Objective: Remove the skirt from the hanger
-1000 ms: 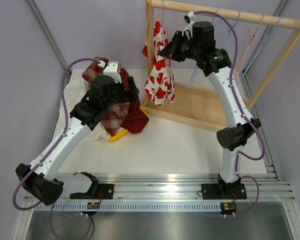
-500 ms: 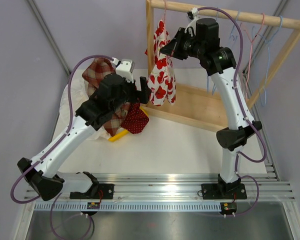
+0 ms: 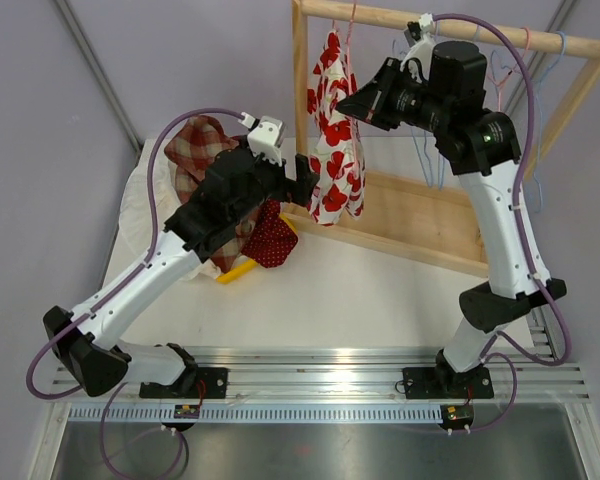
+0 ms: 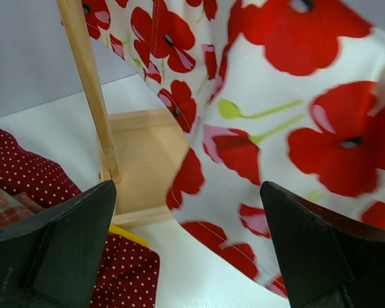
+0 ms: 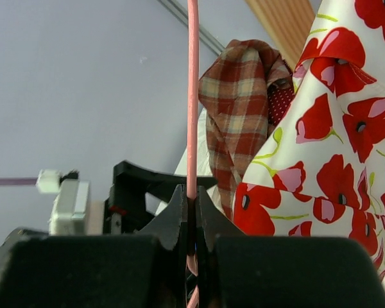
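The skirt (image 3: pixel 335 130) is white with red poppies and hangs from a thin pink hanger (image 5: pixel 192 96) on the wooden rack's top rail (image 3: pixel 460 22). My right gripper (image 3: pixel 352 103) is up beside the skirt's top and is shut on the hanger wire; in the right wrist view the jaws (image 5: pixel 192 205) pinch the pink wire, with the skirt (image 5: pixel 327 160) to the right. My left gripper (image 3: pixel 305 182) is open by the skirt's lower left edge. In the left wrist view (image 4: pixel 186 192) the skirt (image 4: pixel 295 96) hangs just beyond the spread fingers, with no fabric between them.
The rack's left post (image 4: pixel 90 90) and wooden base (image 3: pixel 410 215) stand right behind the skirt. A pile with a plaid cloth (image 3: pixel 195 145), a red dotted cloth (image 3: pixel 272 238) and a yellow piece (image 3: pixel 238 270) lies at the left. Several bare hangers (image 3: pixel 520 60) hang further right.
My right gripper has closed on the pink hanger and moved right along the rail, carrying the skirt with it. The left arm has reached right and up to the skirt's lower edge.
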Robot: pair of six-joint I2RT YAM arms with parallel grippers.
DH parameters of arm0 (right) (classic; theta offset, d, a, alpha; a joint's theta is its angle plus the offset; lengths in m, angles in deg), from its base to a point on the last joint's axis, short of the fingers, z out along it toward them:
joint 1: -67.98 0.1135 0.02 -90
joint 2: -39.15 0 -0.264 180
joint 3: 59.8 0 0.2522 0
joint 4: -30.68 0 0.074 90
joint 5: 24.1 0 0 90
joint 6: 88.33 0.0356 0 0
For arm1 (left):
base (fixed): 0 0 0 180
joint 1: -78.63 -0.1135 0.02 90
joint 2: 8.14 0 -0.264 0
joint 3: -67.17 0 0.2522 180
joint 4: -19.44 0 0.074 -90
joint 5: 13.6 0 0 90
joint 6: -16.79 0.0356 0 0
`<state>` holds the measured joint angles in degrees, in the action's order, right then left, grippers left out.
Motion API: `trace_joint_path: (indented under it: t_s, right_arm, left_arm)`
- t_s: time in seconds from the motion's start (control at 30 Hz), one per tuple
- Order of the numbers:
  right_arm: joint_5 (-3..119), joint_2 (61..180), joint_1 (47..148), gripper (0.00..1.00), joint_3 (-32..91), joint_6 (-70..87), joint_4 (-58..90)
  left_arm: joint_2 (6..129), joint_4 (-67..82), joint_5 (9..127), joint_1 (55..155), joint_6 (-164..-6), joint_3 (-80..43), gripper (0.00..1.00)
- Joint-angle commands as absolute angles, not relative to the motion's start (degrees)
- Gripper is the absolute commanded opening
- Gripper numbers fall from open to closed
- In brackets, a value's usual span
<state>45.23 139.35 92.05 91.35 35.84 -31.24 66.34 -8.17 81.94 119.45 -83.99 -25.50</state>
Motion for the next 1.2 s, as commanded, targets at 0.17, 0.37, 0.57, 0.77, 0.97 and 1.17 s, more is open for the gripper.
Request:
trace_joint_path:
  t_s: [0.17, 0.37, 0.57, 0.77, 0.97, 1.17]
  right_arm:
    - [40.8, 127.9, 92.4, 0.0, 85.4, 39.3, -25.8]
    - [40.9, 125.1, 92.4, 0.0, 81.7, 40.2, -24.1]
    - [41.3, 124.1, 92.4, 0.0, 80.7, 40.3, -23.6]
    - [42.9, 124.3, 92.4, 0.0, 81.5, 38.7, -24.7]
    - [45.9, 130.4, 92.3, 0.0, 94.6, 35.3, -29.5]
    - [45.2, 135.7, 90.0, 0.0, 103.5, 36.7, -29.3]
  left_arm:
    - [67.8, 3.9, 69.3, 117.9, -81.9, -26.0, 0.99]
    - [68.5, 16.5, 49.2, 115.5, -93.6, -23.2, 0.73]
    - [68.2, 18.9, 43.4, 115.2, -96.8, -22.4, 0.0]
    - [61.7, 12.3, 51.7, 115.2, -93.2, -15.6, 0.0]
    - [53.5, 2.3, 62.8, 115.6, -90.5, -0.1, 0.0]
    - [51.3, -2.1, 71.9, 116.3, -94.8, 13.4, 0.0]
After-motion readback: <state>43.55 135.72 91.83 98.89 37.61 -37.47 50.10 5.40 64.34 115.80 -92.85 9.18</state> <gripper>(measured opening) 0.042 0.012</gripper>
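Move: The floral skirt hangs with its middle about 5 cm ahead, 6 cm right and 2 cm above the open left gripper. From the right gripper, already closed on the pink hanger, it is some 10 cm below and 1 cm ahead, level sideways. The rack's left post stands roughly 13 cm ahead of the left gripper, neither left nor right, its middle 5 cm lower. On the table, 33 cm below that gripper, the dotted cloth lies 6 cm ahead and 8 cm left. Sweep the left gripper right and up into the floral skirt, easing back, turn it about 30 degrees clockwise and pinch the cloth. Then pull the cloth down about 17 cm, going left and back. Meanwhile, keep the right gripper shut on the pink hanger: draw it back about 7 cm and up, hold it there, then lift slightly and ease forward. ##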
